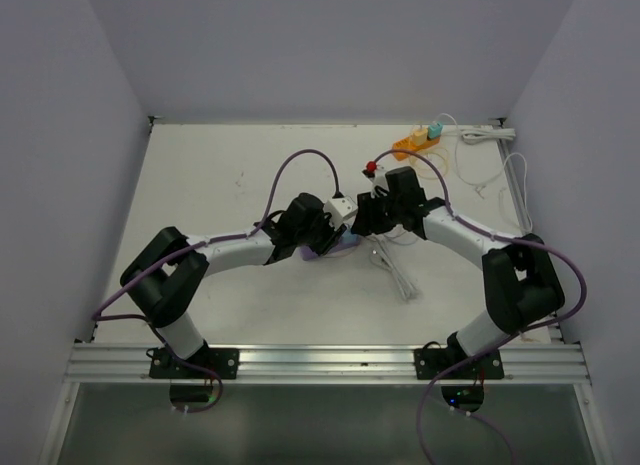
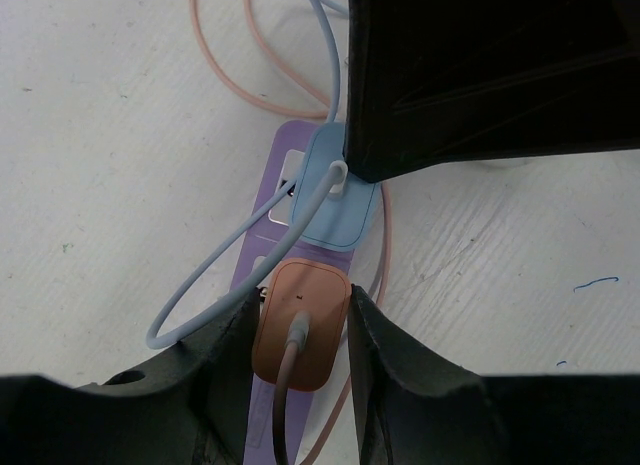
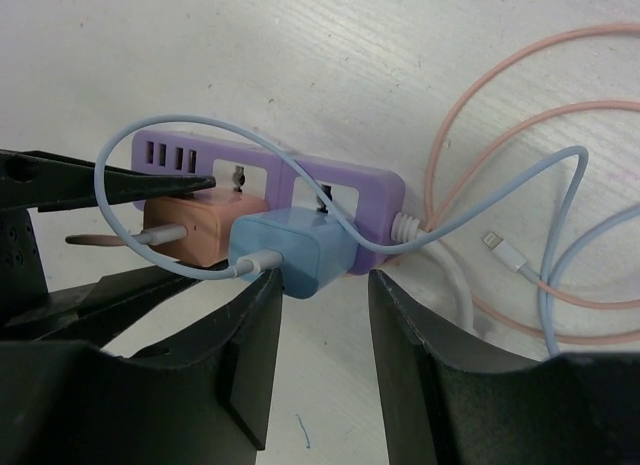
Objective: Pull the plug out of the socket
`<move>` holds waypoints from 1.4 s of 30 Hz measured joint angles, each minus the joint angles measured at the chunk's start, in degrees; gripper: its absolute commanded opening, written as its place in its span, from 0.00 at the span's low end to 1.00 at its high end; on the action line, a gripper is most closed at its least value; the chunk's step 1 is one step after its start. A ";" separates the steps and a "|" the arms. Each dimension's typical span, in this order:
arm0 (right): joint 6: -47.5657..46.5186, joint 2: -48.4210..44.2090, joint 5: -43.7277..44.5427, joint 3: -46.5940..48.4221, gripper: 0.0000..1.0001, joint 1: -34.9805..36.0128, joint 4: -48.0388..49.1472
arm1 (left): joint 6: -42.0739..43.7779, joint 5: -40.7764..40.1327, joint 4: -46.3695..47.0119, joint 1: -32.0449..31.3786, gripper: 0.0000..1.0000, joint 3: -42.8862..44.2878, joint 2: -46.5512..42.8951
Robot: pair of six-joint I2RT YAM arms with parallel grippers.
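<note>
A purple power strip (image 3: 345,180) lies on the white table and holds an orange plug (image 3: 195,235) and a blue plug (image 3: 295,250), each with its own cable. In the left wrist view my left gripper (image 2: 303,307) is shut on the orange plug (image 2: 300,325), one finger against each side, and the plug sits in the strip (image 2: 290,150). My right gripper (image 3: 325,285) is open just in front of the blue plug, and its left finger is close to the plug's lower edge. In the top view both grippers (image 1: 335,230) (image 1: 372,217) meet over the strip (image 1: 347,245).
Pink cable (image 3: 500,95) and light blue cable (image 3: 560,185) loop to the right of the strip, with a loose connector (image 3: 497,247). An orange power strip (image 1: 418,140) and a bundled white cable (image 1: 490,133) lie at the back right. White cable (image 1: 395,270) trails towards the front.
</note>
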 measured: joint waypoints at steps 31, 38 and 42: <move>0.46 1.79 -0.98 -0.09 0.10 -0.28 3.98 | -1.64 0.20 0.61 0.07 0.00 0.00 0.00; 0.04 1.92 1.16 0.37 0.10 0.59 3.80 | -2.58 0.31 0.87 0.07 0.00 0.37 0.00; -0.26 1.92 2.78 0.66 0.10 1.16 3.78 | -2.58 0.42 1.03 0.04 0.00 1.03 0.00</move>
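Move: The salmon plug is already between the left fingers, its middle about 1 cm below the hand point. The purple socket's middle lies straight beneath, some 3 cm down. From the left hand, the blue plug sits about 4 cm right, 1 cm ahead and 1 cm below. From the right hand, the blue plug lies level fore-and-aft, 2 cm left and 2 cm below; the socket's middle is 6 cm left, 1 cm back and 4 cm below. The salmon plug stays pinched in the left hand, which holds nearly still, then draws it up about 1 cm and slightly less to the right. Meanwhile the open right hand shuts its fingers almost fully just above the blue plug, easing forward about 1.5 cm with a little left; the closed tips seem to bear on the blue plug or the socket beneath. ##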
